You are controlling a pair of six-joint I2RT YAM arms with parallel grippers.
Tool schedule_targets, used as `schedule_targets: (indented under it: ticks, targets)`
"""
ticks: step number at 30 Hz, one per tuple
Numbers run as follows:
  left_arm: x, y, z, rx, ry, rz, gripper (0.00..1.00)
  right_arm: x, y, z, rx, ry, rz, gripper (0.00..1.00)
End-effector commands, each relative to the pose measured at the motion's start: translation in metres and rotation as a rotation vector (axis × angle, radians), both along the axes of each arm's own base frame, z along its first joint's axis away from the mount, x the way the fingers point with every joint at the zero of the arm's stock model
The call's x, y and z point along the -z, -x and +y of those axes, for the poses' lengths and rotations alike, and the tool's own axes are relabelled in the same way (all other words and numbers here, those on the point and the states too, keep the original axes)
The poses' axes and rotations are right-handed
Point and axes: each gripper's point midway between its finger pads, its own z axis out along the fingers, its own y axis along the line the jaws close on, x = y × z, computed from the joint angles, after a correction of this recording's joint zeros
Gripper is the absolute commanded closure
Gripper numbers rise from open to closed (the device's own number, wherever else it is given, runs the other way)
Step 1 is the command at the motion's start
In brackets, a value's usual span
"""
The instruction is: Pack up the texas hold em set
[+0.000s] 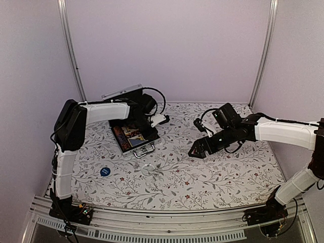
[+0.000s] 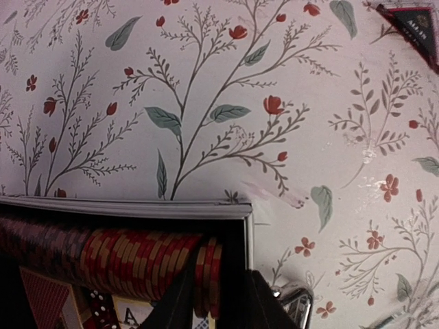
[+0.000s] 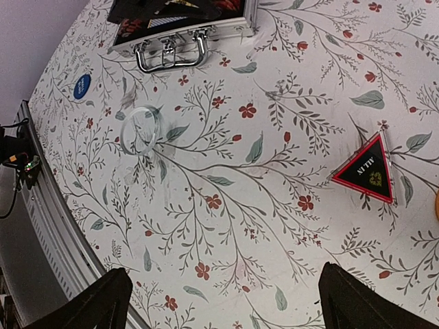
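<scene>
The silver briefcase (image 1: pixel 132 135) lies open on the floral table with its lid (image 1: pixel 123 93) standing up behind it. Rows of reddish chips (image 2: pixel 123 253) run along its left and right sides, with card decks (image 2: pixel 127 317) between the rows. My left gripper (image 2: pixel 218 277) reaches into the case (image 2: pixel 137 208) and stands slightly open around the last few chips (image 2: pixel 208 271), with a dark gap on their right side. My right gripper (image 3: pixel 230 301) hovers wide open and empty above bare table. A black and red triangular token (image 3: pixel 367 168) lies near its fingertips.
A blue round token (image 1: pixel 105 171) and a clear round ring (image 1: pixel 148 168) lie in front of the case, near its handle (image 3: pixel 171 55). The metal rail of the table's front edge (image 3: pixel 48 205) runs along the left of the right wrist view. White walls enclose the table.
</scene>
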Motion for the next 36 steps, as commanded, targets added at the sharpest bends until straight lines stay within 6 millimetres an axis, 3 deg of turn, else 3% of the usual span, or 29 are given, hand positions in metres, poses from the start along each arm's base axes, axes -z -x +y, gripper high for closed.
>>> schedule_targets:
  ticks: [1,13,22,27,33,36]
  targets:
    - [-0.014,-0.009,0.004,-0.018,0.016,-0.033,0.71,0.008,0.001,-0.001,-0.001,-0.002,0.019,0.01]
    - [-0.062,-0.003,-0.008,0.008,0.145,-0.072,0.63,0.007,0.000,0.001,-0.004,-0.007,0.013,0.01]
    - [-0.084,-0.004,0.000,-0.066,0.197,-0.112,0.60,0.005,-0.006,-0.004,0.023,0.007,-0.012,0.01]
    - [-0.111,-0.016,0.019,-0.206,0.225,-0.233,0.47,0.000,-0.021,-0.019,0.095,0.021,-0.034,0.01]
    - [-0.155,-0.018,0.047,-0.396,0.329,-0.374,0.17,-0.001,-0.050,-0.056,0.268,0.111,-0.085,0.01]
    - [-0.170,-0.012,0.052,-0.445,0.400,-0.381,0.07,0.004,-0.065,-0.075,0.346,0.175,-0.097,0.01]
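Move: The left gripper is down at the near end of the case's right-hand chip row, its fingers around the last chips, about 1 cm below the hand point. The near card pack lies some 6 cm left and 2 cm back, the case handle about 6 cm back and 3 cm left. From the open right gripper, the orange disc lies roughly 12 cm ahead and 10 cm right, and the ALL IN triangle 9 cm ahead and 2 cm right, both some 11 cm below. Spread the left fingers slightly to clear the chips and lift the gripper nearly straight up, about 13 cm, opening it wide late in the rise while shifting a little left and turning counter-clockwise. Hold the right gripper nearly still at first, then sweep it open and level, forward and right by some 6 cm, towards the orange disc, turning slightly clockwise. ##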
